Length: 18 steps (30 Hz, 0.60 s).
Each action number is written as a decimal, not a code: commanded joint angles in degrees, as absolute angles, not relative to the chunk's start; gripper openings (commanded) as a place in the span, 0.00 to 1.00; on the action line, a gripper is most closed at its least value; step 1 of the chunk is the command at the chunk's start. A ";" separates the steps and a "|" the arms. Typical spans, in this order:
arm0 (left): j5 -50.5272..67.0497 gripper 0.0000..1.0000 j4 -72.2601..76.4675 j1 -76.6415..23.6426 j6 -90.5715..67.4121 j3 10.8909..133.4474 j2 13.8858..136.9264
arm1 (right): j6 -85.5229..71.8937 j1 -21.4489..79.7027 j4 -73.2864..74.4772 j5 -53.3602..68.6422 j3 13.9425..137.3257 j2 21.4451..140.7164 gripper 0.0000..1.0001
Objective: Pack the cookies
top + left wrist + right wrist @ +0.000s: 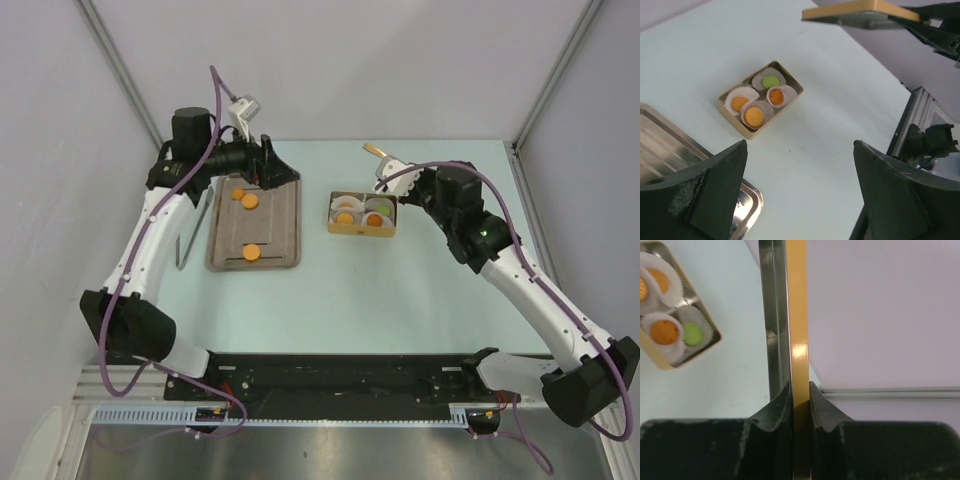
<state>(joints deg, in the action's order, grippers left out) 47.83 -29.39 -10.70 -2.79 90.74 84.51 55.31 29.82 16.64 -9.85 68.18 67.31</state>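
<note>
Three orange cookies (250, 202) lie on a metal tray (285, 235). A small gold box (360, 233) holds white paper liners filled with orange cookies (754, 116) and one green cookie (771, 80). My left gripper (275, 168) hovers over the tray's far end, open and empty; in its wrist view the fingers (715, 190) stand wide apart. My right gripper (800, 390) is shut on the gold lid (797, 315), held edge-on above and behind the box. The lid (860, 12) also shows at the top of the left wrist view.
Metal tongs (192, 232) lie on the table just left of the tray. The tray's corner (670, 150) sits far below my left fingers. Grey walls enclose the table on three sides.
</note>
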 commanded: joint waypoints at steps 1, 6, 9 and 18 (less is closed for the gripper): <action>53.18 0.92 -29.88 -10.81 -8.35 90.88 83.24 | 68.63 30.32 10.12 -16.17 70.66 64.34 0.00; 52.20 0.93 -30.86 -10.64 -9.22 90.09 81.04 | 76.35 34.79 6.07 -21.07 70.14 63.37 0.00; 53.43 0.93 -25.94 -9.94 -15.36 85.97 78.49 | 81.71 39.00 2.73 -24.94 68.13 63.37 0.00; 66.52 0.93 -1.18 -7.74 -47.22 73.06 79.01 | 96.05 49.12 -19.12 -34.19 57.84 63.90 0.00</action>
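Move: The right hand already pinches the lid, which shows edge-on from above. The open box lies some 12 cm to that hand's left, about 2 cm farther out and 30 cm below. Inside the box, the green cookie sits 4 cm right of the box's middle and 2 cm farther out; the brown tray is centred about 23 cm left of the box. From the empty left hand the box is about 13 cm right, 3 cm ahead and 31 cm down. Still pinching the lid by its rim, the right hand lifts it about 7 cm, then swings left and a little back, tipping the fingers up and rolling its left side down, some 30 degrees in all, so the lid turns from edge-on towards flat. The left hand, empty and wide open, backs off about 4 cm while its wrist turns. ##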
